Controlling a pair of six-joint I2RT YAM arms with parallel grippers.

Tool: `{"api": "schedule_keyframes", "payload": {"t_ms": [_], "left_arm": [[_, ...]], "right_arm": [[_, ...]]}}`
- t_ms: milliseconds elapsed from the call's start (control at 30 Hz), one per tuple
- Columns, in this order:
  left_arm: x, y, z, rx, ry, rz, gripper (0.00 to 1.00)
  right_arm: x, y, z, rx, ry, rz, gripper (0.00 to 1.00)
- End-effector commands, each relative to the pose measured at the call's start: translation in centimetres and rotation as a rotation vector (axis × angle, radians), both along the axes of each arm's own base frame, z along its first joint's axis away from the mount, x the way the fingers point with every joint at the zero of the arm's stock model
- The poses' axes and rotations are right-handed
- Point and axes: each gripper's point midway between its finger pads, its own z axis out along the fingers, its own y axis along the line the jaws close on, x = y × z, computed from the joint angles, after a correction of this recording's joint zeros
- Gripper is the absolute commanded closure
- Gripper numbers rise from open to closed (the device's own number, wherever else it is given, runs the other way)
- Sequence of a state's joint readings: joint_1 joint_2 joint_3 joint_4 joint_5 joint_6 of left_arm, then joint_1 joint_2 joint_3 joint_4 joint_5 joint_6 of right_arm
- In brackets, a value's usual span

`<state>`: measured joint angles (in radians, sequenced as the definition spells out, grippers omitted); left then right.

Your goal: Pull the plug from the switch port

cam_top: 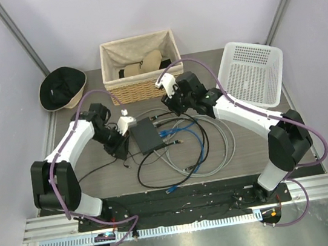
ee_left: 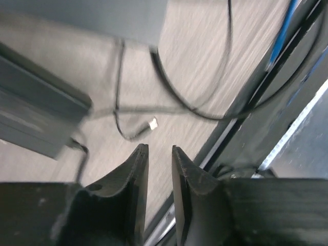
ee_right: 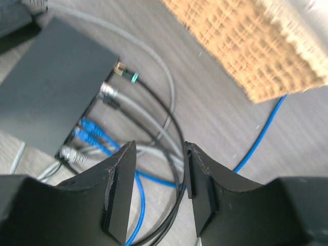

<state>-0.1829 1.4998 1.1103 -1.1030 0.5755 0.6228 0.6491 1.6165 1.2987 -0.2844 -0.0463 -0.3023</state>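
Note:
The switch (cam_top: 144,135) is a flat black box in the middle of the table. Several plugs sit in the ports along its right edge (ee_right: 97,110): a black cable with a green-ringed plug (ee_right: 126,76), a grey one (ee_right: 108,91), two blue ones (ee_right: 87,129) and a pale one (ee_right: 69,154). My right gripper (ee_right: 159,147) is open and empty, above the cables just right of the ports; it also shows in the top view (cam_top: 172,108). My left gripper (ee_left: 157,149) is open a little and empty, beside the switch's left edge (cam_top: 122,143).
Loops of grey, black and blue cable (cam_top: 201,145) lie right of and in front of the switch. A wicker basket (cam_top: 139,71) stands behind, a white plastic basket (cam_top: 252,74) back right, a round, black-lined basket back left. A loose connector (ee_left: 152,123) lies under the left gripper.

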Motion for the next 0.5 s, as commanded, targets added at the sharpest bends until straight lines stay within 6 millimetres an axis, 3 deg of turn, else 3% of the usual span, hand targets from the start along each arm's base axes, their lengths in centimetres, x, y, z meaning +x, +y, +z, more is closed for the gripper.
{"api": "schedule_keyframes", "payload": {"t_ms": [0,100,267,367,467], "left_arm": [[-1.2,2.1,-1.6,0.096,-0.046,-0.034,0.85],[-1.1,3.2,-2.1,0.157,-0.061,-0.021,0.90],[-0.5,4.9,-0.8,0.229,-0.165,-0.049,1.00],[-0.9,8.1,-1.0,0.360,-0.181,-0.089,1.00],[-1.5,11.1,-0.2,0.395,-0.160,-0.020,1.00]], "right_arm": [[-1.1,-0.6,0.7,0.016,0.007,-0.011,0.50],[-1.4,-0.6,0.4,0.017,0.017,-0.006,0.50],[-1.7,-0.4,0.5,0.034,0.016,0.003,0.48],[-1.4,-0.6,-0.1,0.034,0.009,0.002,0.48],[-0.9,-0.6,0.4,0.057,0.004,-0.012,0.48]]}}
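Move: From my left hand, the switch lies about 8 cm ahead and 8 cm to the right, some 8 cm lower. The loose thin-cable plug lies nearly under that hand, about 3 cm right and 2 cm back; the black adapter stands some 7 cm ahead and 1 cm left. From my right hand, the switch is about 11 cm left and 3 cm back, 16 cm lower, with the blue plugs on its near side about 5 cm left and 4 cm back. I draw my empty left hand away from the switch and the loose plug, first dipping back and down a couple of centimetres, then sweeping left over bare table, about 7 cm left in all, while its fingers shut on nothing and swing some 15 degrees nearer straight down. My right hand sinks about 2.5 cm and eases slightly back above the cables beside the ports, then nearly stops, its fingers still open. ##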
